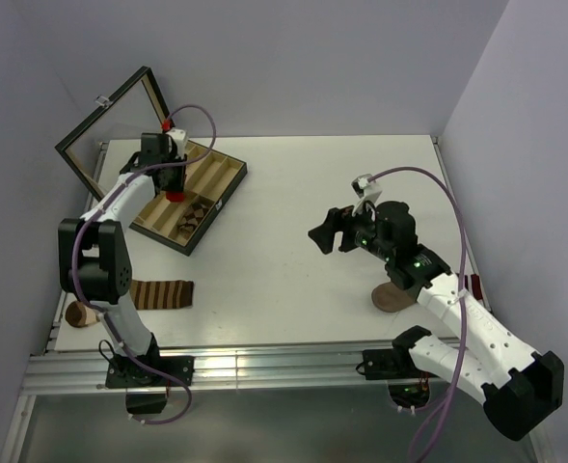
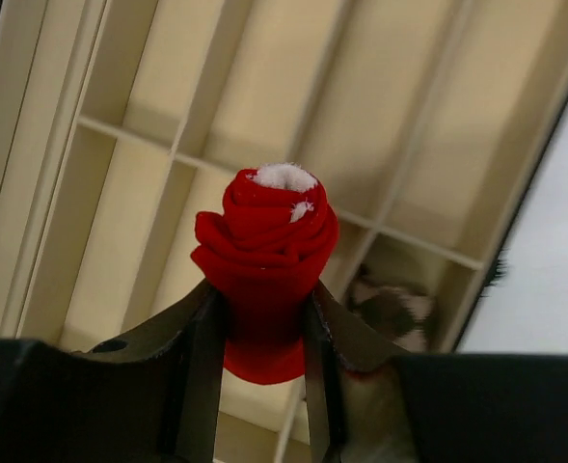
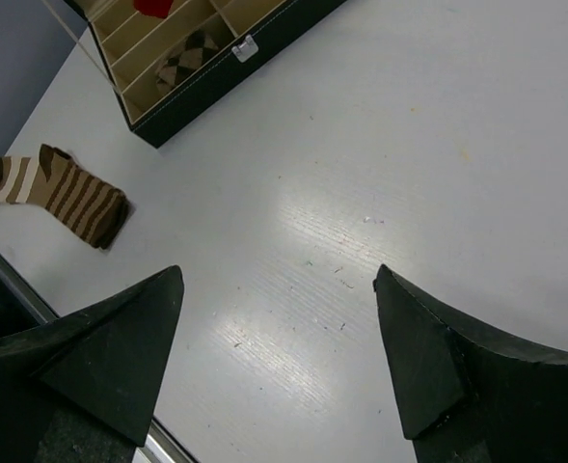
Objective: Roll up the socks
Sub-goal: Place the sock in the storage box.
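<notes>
My left gripper is shut on the rolled red sock, white cuff at the roll's core, and holds it over a compartment of the open divided box. In the top view the red sock hangs just below the left gripper. The argyle sock lies rolled in a near compartment; it also shows in the left wrist view and the right wrist view. My right gripper is open and empty above the table's middle right; its fingers frame bare table.
A brown-and-cream striped sock lies at the near left, also in the right wrist view. A plain tan-brown sock lies under the right arm. The striped sock's brown toe lies at the table's near left corner. The box lid stands open.
</notes>
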Available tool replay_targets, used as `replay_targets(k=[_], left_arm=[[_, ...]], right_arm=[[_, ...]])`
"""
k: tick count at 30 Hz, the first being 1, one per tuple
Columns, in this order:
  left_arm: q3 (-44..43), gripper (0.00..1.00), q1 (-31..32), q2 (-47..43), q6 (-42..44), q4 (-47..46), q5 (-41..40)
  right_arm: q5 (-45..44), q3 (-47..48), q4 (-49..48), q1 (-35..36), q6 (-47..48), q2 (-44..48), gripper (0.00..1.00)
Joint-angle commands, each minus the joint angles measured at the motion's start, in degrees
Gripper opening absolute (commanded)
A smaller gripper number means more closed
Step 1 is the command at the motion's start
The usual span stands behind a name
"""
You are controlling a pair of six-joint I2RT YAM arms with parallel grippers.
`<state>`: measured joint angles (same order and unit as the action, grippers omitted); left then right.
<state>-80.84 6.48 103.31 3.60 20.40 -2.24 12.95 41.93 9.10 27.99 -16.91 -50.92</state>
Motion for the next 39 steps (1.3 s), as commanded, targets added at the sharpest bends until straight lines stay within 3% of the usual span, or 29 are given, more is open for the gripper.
replay_targets(k=[1, 15, 24, 34, 39], left_arm=[[2.25, 0.00, -2.34, 0.67, 3.87, -4.14, 3.12], [12.54, 0.00, -3.14, -2.40, 8.62, -5.90, 2.86], [12.20, 0.00, -2.53, -2.32, 8.27, -2.21, 3.48], [11.23, 0.00, -2.61, 2.77, 8.00, -0.02, 2.50], [6.50, 0.00, -2.79, 8.39, 8.01, 3.67, 2.50]], right_arm=[[1.55, 0.17, -1.28, 0.05, 1.79, -0.94, 0.87], [1.73, -0.01, -1.45, 0.05, 2.93, -2.96, 0.86], [0.76, -1.76, -2.16, 0.14, 2.93, -1.03, 0.85], [0.94, -2.56, -2.95, 0.22, 2.93, -0.24, 0.85], [0.67, -3.00, -3.21, 0.31, 3.11, 0.11, 0.85]])
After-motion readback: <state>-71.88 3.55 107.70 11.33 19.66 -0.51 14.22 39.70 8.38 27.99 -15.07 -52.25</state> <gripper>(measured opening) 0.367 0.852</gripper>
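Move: The left gripper still holds the rolled red sock above the open storage box. The empty compartment it is meant for lies about 3 cm back, 2 cm to the left and some 11 cm below. The argyle sock, already stowed in the next compartment, is roughly 3 cm back and 5 cm to the right, while the box's clasp is about level and 12 cm to the right. From the right gripper the target compartment is some 16 cm ahead, 45 cm left and 20 cm down. Bring the left gripper down about 9 cm with the red sock kept pinched: sink and shift some 3 cm left first, then ease back about 3 cm more while descending slowly, and finish nearly straight down into the empty compartment beside the argyle sock. Tip the fingers some 10 degrees further downward near the end. ##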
